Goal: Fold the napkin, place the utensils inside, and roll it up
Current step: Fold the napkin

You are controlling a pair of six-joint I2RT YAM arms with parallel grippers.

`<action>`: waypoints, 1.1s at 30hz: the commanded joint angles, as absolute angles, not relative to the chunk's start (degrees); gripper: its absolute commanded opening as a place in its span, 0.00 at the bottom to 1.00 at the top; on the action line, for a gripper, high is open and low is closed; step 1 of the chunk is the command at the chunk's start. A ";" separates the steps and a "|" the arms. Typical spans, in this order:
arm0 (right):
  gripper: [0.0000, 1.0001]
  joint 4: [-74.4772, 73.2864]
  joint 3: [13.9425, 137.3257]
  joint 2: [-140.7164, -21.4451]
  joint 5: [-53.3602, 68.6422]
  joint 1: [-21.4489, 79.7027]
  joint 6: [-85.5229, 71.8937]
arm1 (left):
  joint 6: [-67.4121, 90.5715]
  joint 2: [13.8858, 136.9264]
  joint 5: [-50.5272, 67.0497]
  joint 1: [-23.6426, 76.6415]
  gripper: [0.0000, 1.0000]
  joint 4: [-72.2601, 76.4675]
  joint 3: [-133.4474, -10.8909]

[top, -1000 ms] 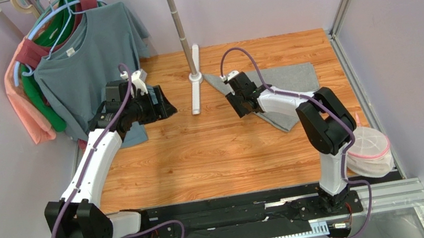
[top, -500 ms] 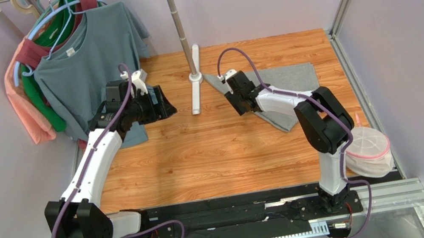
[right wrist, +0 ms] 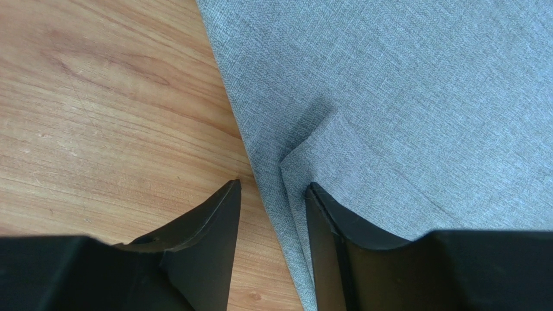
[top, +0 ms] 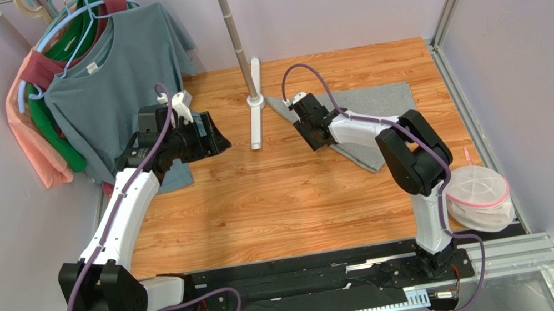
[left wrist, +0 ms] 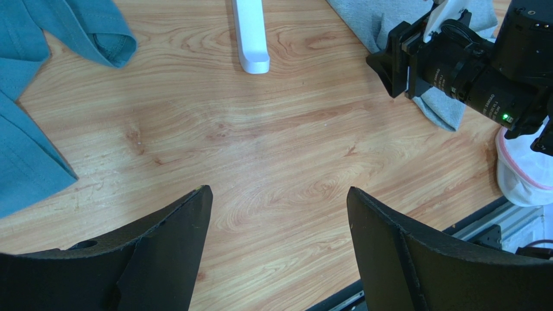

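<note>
The grey napkin (top: 381,100) lies flat at the back right of the wooden table, partly folded. My right gripper (top: 310,131) is down at its left edge. In the right wrist view the right gripper (right wrist: 274,185) is open with a narrow gap, and its jaws straddle the napkin (right wrist: 422,97) edge. One finger rests on the cloth, the other on bare wood, and a small ruck rises ahead of the tips. My left gripper (top: 216,137) hovers wide open over the table's left side, and in its own view the left gripper (left wrist: 278,191) holds nothing. The utensils are out of view.
Several T-shirts (top: 106,74) hang on a rack at the back left, one hem reaching the table (left wrist: 39,26). A white stand foot (top: 256,104) with a metal pole rises at the back centre. A pink-rimmed mesh bag (top: 479,193) sits at the right front.
My right gripper has slid a little left and back along the napkin's edge, and its jaws have narrowed. The left arm has not moved.
</note>
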State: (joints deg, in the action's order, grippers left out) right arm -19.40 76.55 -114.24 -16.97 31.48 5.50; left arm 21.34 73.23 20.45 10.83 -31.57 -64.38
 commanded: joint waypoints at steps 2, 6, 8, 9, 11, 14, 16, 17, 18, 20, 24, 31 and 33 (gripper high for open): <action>0.39 -22.14 80.24 -115.66 -18.46 31.90 4.13 | 21.09 72.77 20.92 10.55 0.85 -31.20 -65.13; 0.27 -23.55 80.86 -116.71 -17.58 31.82 3.52 | 21.09 72.60 21.09 10.55 0.85 -31.03 -65.21; 0.24 -24.60 81.82 -117.24 -17.49 31.82 3.25 | 21.18 72.77 21.36 10.55 0.85 -31.03 -65.13; 0.23 -24.78 82.09 -117.59 -17.40 31.82 3.08 | 21.27 72.77 21.71 10.63 0.85 -31.03 -65.21; 0.21 -26.01 82.79 -118.74 -17.32 31.64 2.64 | 21.27 72.77 21.97 10.63 0.85 -31.02 -65.13; 0.17 -28.03 84.46 -120.14 -16.35 31.38 2.29 | 21.09 72.60 21.89 10.55 0.85 -30.94 -65.21; 0.13 -28.74 85.16 -120.58 -16.00 31.29 2.20 | 21.01 72.42 21.88 10.63 0.85 -30.85 -65.13; 0.07 -29.52 85.51 -121.02 -15.74 31.29 2.11 | 21.01 72.25 21.88 10.63 0.85 -30.76 -65.13; 0.03 -29.88 85.87 -121.20 -15.82 31.29 2.11 | 21.09 72.25 21.88 10.63 0.85 -30.76 -65.13; 0.00 -31.02 86.13 -121.46 -15.30 31.29 2.11 | 21.09 72.33 22.15 10.63 0.85 -30.67 -65.13; 0.00 -32.43 85.08 -120.16 -15.12 31.38 2.11 | 21.18 72.16 22.41 10.63 0.85 -30.59 -65.04; 0.00 -34.19 79.81 -114.89 -11.69 31.55 -1.30 | 21.62 72.24 22.67 10.55 0.85 -30.50 -64.95; 0.00 -33.66 77.00 -113.74 -11.34 32.25 -2.02 | 21.97 72.33 22.68 10.63 0.85 -30.50 -64.78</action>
State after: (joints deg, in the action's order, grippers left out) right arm -29.28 81.58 -116.73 -14.96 31.42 1.28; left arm 21.39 73.21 21.63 10.83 -31.53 -64.38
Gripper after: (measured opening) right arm 0.007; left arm 0.853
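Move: The left-near folded edge of the napkin runs right between the right hand's half-open fingers, straight below by about 1 cm. From this hand, the napkin's far left corner is some 15 cm ahead and 10 cm left, and its near corner about 9 cm back and 15 cm right. The near end of the white stand foot lies roughly 3 cm ahead and 15 cm left. From the left hand, the edge to be gripped is about 8 cm ahead, 26 cm right and 19 cm below. The right fingertips straddle the napkin's folded edge, close from half open to shut and pinch the cloth there, while the hand sinks just under 1 cm and the fingers tip some 5 degrees steeper. Once shut, they keep hold and the hand starts drawing back towards the robot, about 2 cm by the end. ##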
